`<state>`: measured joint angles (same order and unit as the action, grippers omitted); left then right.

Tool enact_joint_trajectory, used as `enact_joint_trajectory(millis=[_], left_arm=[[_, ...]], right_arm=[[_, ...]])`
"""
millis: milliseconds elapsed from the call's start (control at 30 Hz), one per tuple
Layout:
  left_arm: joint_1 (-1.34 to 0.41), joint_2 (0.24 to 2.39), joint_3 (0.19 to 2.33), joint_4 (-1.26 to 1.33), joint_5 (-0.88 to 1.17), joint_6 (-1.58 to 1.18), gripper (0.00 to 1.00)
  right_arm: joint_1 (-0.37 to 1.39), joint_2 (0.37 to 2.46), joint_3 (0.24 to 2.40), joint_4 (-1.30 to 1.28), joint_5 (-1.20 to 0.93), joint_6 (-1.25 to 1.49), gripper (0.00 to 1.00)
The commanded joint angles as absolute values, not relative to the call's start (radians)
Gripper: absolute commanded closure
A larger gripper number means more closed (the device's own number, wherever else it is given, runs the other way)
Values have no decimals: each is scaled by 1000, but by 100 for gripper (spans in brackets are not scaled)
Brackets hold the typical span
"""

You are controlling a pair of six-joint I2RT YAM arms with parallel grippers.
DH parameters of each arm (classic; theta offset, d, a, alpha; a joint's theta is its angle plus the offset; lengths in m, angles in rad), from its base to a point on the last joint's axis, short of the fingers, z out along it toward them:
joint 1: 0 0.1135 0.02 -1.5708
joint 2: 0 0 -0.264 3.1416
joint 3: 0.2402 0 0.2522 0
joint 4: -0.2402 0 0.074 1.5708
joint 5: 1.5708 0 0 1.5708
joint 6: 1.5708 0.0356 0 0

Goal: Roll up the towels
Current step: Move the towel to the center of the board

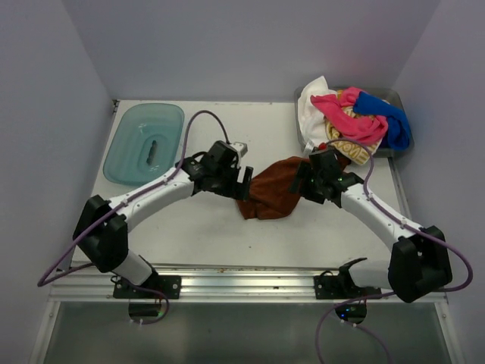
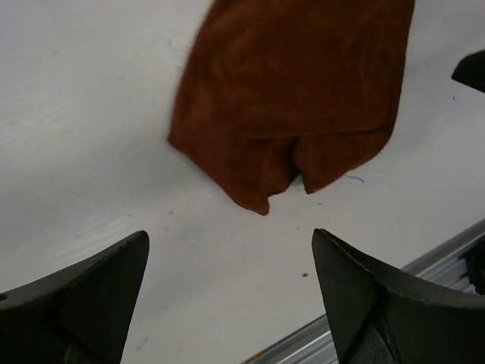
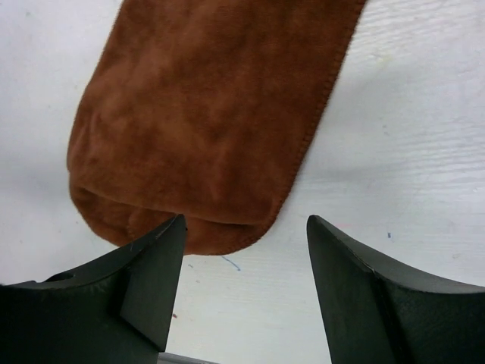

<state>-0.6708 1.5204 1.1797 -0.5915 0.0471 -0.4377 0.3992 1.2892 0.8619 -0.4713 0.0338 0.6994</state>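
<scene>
A rust-brown towel (image 1: 274, 191) lies folded and rumpled on the white table between the two grippers. My left gripper (image 1: 244, 182) hovers at its left edge, open and empty; in the left wrist view the brown towel (image 2: 292, 98) lies ahead of the left gripper (image 2: 231, 239), untouched. My right gripper (image 1: 301, 180) is at the towel's right end, open; in the right wrist view the brown towel (image 3: 212, 121) has its folded end just beyond the right gripper (image 3: 244, 221), with nothing between the fingers. Pink, white, blue and yellow-striped towels (image 1: 352, 117) are heaped in a grey tray.
The grey tray (image 1: 397, 97) sits at the table's back right corner. A translucent teal tray (image 1: 144, 140) stands at the back left. A metal rail (image 1: 242, 282) runs along the near table edge between the arm bases.
</scene>
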Motion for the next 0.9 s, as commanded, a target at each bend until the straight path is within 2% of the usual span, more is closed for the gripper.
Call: enact_joint_trajectory(millis=[0, 167, 300, 633, 700, 767, 800, 833, 867], left_arm=[[-771, 1571, 1170, -526, 109, -497, 11], [-856, 1675, 1200, -480, 126, -586, 17], [-856, 1733, 1215, -454, 136, -632, 26], [-859, 1847, 1227, -367, 167, -719, 40], [-859, 1870, 1242, -364, 163, -721, 48], [-859, 1881, 1255, -371, 155, -723, 61], [-859, 1887, 1268, -377, 141, -723, 83], [-858, 1885, 1275, -394, 134, -716, 100], [-854, 1875, 1282, -411, 117, -709, 100]], right_arm=[[350, 1259, 841, -477, 29, 701, 31], [282, 1198, 847, -518, 55, 684, 30], [253, 1151, 854, -546, 74, 661, 29], [245, 1115, 841, -565, 68, 658, 29], [245, 1114, 833, -557, 49, 661, 29], [247, 1108, 824, -551, 41, 669, 29], [245, 1104, 821, -549, 40, 670, 29], [247, 1103, 819, -551, 46, 670, 29], [245, 1100, 818, -554, 55, 669, 29]])
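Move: The brown towel lies with its middle about 16 cm right, 4 cm ahead and 12 cm below the left hand; its near edge is some 10 cm right, 5 cm back and 11 cm below. From the right hand the towel's middle is about 4 cm left, 3 cm ahead and 9 cm below. The towel bin stands roughly 25 cm beyond the towel's middle and 29 cm to the right of it. Left hand sinks and goes right, some 10 cm each, pinching the towel's near edge; right hand withdraws rightward. ##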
